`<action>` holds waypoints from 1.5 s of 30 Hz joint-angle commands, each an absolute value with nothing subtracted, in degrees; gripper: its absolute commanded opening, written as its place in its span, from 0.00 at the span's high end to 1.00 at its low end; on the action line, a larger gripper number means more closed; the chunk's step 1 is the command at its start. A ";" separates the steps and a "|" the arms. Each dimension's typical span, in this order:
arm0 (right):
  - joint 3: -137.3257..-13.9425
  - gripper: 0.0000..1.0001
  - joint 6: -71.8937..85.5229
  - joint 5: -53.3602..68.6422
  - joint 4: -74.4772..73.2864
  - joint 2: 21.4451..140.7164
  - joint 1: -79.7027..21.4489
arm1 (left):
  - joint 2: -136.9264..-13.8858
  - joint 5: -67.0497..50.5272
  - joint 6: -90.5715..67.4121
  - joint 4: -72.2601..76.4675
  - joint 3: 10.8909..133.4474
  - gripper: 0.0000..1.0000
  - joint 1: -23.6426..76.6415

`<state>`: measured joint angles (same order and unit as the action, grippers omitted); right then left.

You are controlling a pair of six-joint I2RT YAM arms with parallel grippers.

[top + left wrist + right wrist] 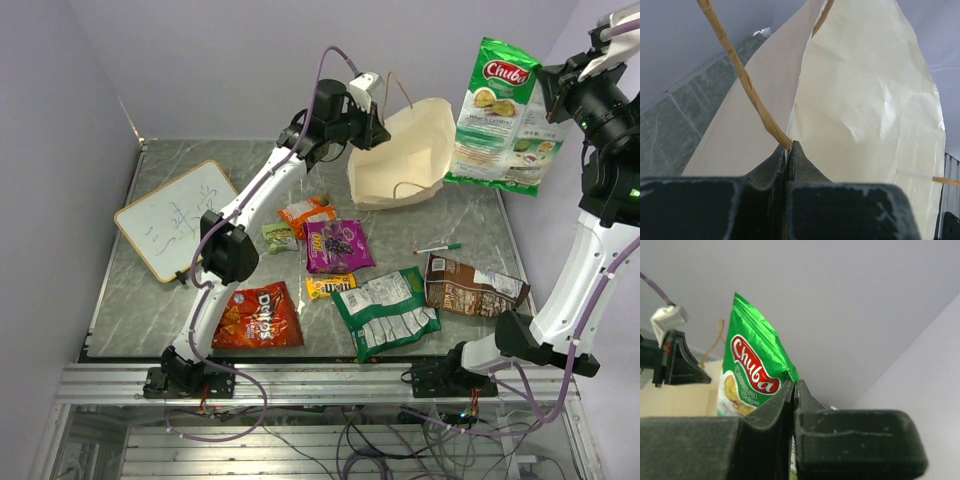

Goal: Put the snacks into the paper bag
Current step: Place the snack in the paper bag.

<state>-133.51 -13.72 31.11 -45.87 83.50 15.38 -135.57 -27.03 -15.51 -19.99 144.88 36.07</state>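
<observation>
The beige paper bag [405, 150] stands at the back of the table with its mouth held open. My left gripper [375, 125] is shut on the bag's far rim, where the twisted handle [745, 80] joins the paper bag [865, 100]. High to the right of the bag, my right gripper [545, 85] is shut on a corner of a green Chuba snack packet [500, 115]; the wrist view shows the gripper [794, 382] pinching that packet [747, 375]. Other snacks lie flat: Doritos [258, 316], purple pouch [337, 245], orange pouch [307, 213], M&M's [330, 286], green-white pouch [386, 310], brown pouch [472, 287].
A small green packet [279, 237] lies beside the orange pouch. A whiteboard [177, 218] rests at the left and a green-capped marker [437, 248] lies in front of the bag. Purple walls close in on three sides.
</observation>
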 commanded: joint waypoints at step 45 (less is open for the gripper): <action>-113.35 1.00 -13.61 46.69 -30.95 85.32 6.59 | -136.73 -26.44 -14.93 -22.63 146.26 0.93 38.12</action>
<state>-115.92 -8.32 45.23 -30.44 87.11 6.72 -135.81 -24.80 -14.04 -22.61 144.90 38.59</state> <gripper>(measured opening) 0.007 0.077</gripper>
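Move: My right hand has the green Chuba chips bag hanging by its top corner. The paper bag's mouth lies about 11 cm ahead of that hand, 17 cm to its left and some 30 cm lower; the marker is about level with it, 7 cm left, the brown bag 10 cm back and 3 cm right, both roughly 57 cm below on the table. From my left hand, already pinching the rim, the mouth's middle is some 8 cm right, 1 cm back and 5 cm down. I swing the chips bag in over the paper bag's mouth: my right hand rises about 3 cm, sweeps left and forward while turning counter-clockwise some 25 degrees, then sinks roughly 10 cm and eases off, still pinching the chips. With my left hand I keep the rim pinched, easing it back and right a few centimetres, then slightly returning. ##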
